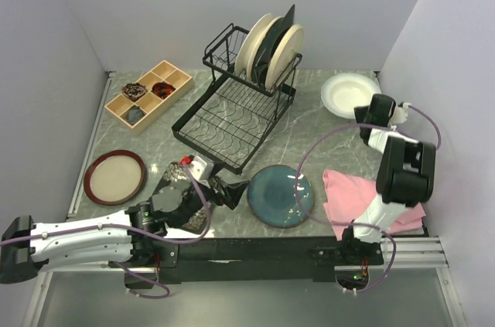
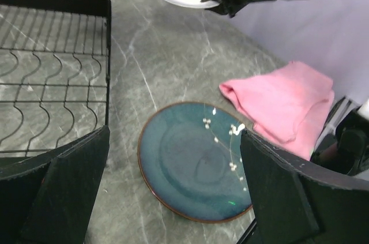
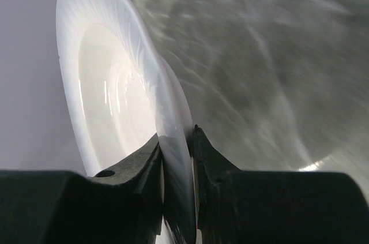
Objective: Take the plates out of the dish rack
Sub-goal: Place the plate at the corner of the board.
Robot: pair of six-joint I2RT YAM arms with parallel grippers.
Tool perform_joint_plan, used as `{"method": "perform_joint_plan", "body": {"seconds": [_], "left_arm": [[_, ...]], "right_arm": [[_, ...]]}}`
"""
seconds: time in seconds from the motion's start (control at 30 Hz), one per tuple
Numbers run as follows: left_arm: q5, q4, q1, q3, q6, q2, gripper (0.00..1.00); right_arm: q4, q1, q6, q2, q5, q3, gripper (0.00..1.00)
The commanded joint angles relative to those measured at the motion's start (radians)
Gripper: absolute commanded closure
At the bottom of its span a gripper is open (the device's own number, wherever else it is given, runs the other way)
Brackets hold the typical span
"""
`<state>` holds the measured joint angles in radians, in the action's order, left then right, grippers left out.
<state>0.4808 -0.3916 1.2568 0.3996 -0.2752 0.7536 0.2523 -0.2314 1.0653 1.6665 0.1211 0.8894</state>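
Observation:
The black wire dish rack (image 1: pixel 232 107) stands at the back centre, with several plates (image 1: pixel 271 49) upright in its upper frame. A white plate (image 1: pixel 346 95) at the back right has its rim pinched by my right gripper (image 1: pixel 373 112). The right wrist view shows that gripper (image 3: pixel 176 140) shut on the plate's edge (image 3: pixel 109 82). A round teal plate (image 1: pixel 280 195) lies flat on the table in front of the rack. My left gripper (image 1: pixel 230 192) is wide open just left of it. In the left wrist view the teal plate (image 2: pixel 196 163) lies between that gripper's (image 2: pixel 176 160) fingers and beyond them.
A brown-rimmed tan plate (image 1: pixel 114 176) lies at the front left. A dark patterned plate (image 1: pixel 172 178) shows partly under my left arm. The wooden compartment tray (image 1: pixel 148 95) sits at the back left. A folded pink cloth (image 1: pixel 363 199) lies right of the teal plate.

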Motion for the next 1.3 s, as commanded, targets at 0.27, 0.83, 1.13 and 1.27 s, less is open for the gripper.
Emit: {"method": "perform_joint_plan", "body": {"seconds": [0.27,0.83,1.13,1.27], "left_arm": [[0.081,-0.09,0.004,-0.074,0.016,-0.206,0.01],[0.099,-0.072,0.004,-0.071,0.018,-0.207,0.01],[0.096,-0.067,0.004,-0.068,0.013,-0.212,0.01],[0.102,-0.066,0.004,-0.071,0.011,-0.221,0.01]], "right_arm": [[0.207,-0.069,0.111,0.415,-0.155,0.52,0.99],[-0.024,-0.074,0.12,0.593,-0.101,0.772,0.78],[-0.097,-0.077,0.099,0.592,-0.113,0.783,0.54],[-0.197,-0.078,0.073,0.572,-0.117,0.813,0.41]]}}
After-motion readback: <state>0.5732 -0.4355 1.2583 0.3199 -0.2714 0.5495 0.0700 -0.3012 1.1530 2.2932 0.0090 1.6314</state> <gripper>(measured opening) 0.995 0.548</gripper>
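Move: The right hand holds the white plate by its near rim; the plate's free spot at the board's far right corner has its middle about 22 cm ahead, 1 cm right and 7 cm below. From this hand, the pink cloth is some 28 cm back, 2 cm right and 8 cm below; the rack's lower tier is roughly 6 cm ahead, 50 cm left and 5 cm below. From the left hand, the corner spot is about 50 cm ahead, 52 cm right and 21 cm below. Right hand carries the plate 14 cm forward, rightward and down into the corner, then opens; left shifts 4 cm left. ##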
